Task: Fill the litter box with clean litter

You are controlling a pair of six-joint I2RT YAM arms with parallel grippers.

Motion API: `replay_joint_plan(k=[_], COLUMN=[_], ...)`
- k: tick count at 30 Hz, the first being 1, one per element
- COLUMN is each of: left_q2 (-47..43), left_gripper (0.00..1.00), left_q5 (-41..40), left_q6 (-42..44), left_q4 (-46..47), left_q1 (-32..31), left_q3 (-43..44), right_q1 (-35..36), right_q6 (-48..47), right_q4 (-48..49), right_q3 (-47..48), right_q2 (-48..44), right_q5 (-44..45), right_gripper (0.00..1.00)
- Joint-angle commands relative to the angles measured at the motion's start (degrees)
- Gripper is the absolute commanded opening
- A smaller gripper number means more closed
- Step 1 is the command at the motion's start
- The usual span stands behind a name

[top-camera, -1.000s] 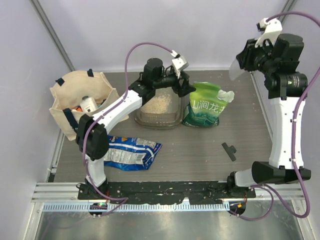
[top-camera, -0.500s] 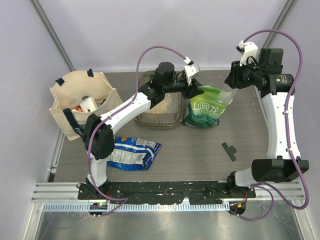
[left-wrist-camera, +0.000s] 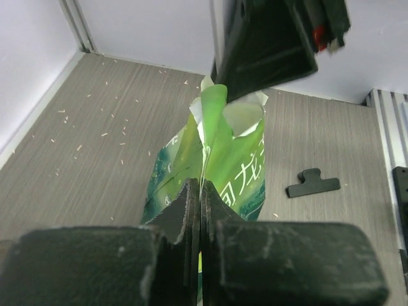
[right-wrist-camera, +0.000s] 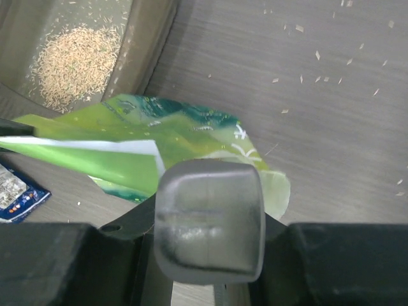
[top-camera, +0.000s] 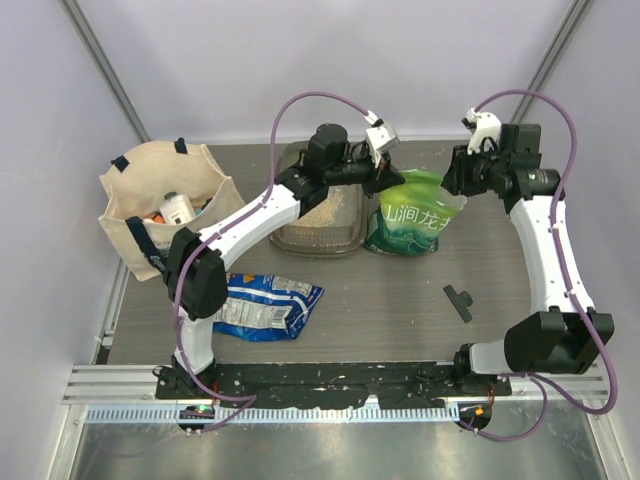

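The smoky litter box (top-camera: 345, 238) stands at the back middle of the table, with a patch of tan clean litter (top-camera: 318, 206) on its floor. The right wrist view shows the same litter (right-wrist-camera: 75, 58) and the box wall (right-wrist-camera: 150, 39). Just right of the box stands a green-and-white printed bag (top-camera: 410, 222) with its top open. My left gripper (top-camera: 387, 182) reaches across the box and is shut on the bag's upper left edge (left-wrist-camera: 210, 121); its jaws (left-wrist-camera: 201, 189) pinch the thin film. My right gripper (top-camera: 457, 182) hovers at the bag's upper right, shut on a translucent grey scoop (right-wrist-camera: 209, 220).
A beige tote bag (top-camera: 160, 200) holding a few items sits at the left. Near the left arm's base lies a blue crinkly packet (top-camera: 265, 305). A black clip (top-camera: 459, 302) lies on the table right of centre. Loose granules are scattered over the grey tabletop (right-wrist-camera: 331, 76).
My left gripper has moved slightly right at the green bag's top and closed on its edge. The right arm has come down and leftward to the bag with the scoop.
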Motion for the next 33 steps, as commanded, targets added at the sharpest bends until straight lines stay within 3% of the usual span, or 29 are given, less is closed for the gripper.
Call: replay_joint_plan(k=[1, 6, 12, 22, 33], left_q2=[-5.2, -5.2, -3.6, -3.4, -3.3], left_gripper=[0.00, 0.00, 0.00, 0.00, 0.00], left_q5=[-2.7, -3.7, -6.1, -6.4, -6.0], left_q6=[-8.9, -16.9, -17.7, -17.6, -17.9], left_q4=[4.8, 8.4, 9.2, 9.5, 9.6], left_q1=[-0.2, -0.3, -0.2, -0.3, -0.3], left_q3=[-1.3, -0.7, 0.9, 1.0, 1.4], right_q1=[0.8, 3.1, 8.7, 8.8, 9.5], right_q6=[7.1, 14.3, 16.8, 17.2, 25.7], right_q4=[14.7, 23.1, 27.0, 31.4, 34.4], right_q3=[-10.0, -19.2, -22.6, -33.8, -41.7], right_q2=[-8.6, -13.7, -15.9, -15.1, -11.7], right_q5=[4.5, 13.7, 23.7, 26.1, 17.5], right_gripper=[0.01, 0.01, 0.01, 0.01, 0.01])
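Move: The right hand holds the scoop above the litter bag's open mouth, which lies about 4 cm to its left, level in reach, and some 6 cm below. The litter box is about 28 cm to its left, 3 cm farther out and 25 cm down; the black clip lies roughly 21 cm back, 5 cm right and 27 cm down. From the left hand, the mouth is about 8 cm right and 2 cm lower. Keeping its grip on the scoop handle, the right hand works the scoop deeper into the bag's mouth, sinking about 7 cm in two dips with a slight lift between, while turning clockwise some 20 degrees and tipping its fingers up a little. The left hand keeps the bag's edge pinched shut in its fingers and rolls about 15 degrees almost in place. ##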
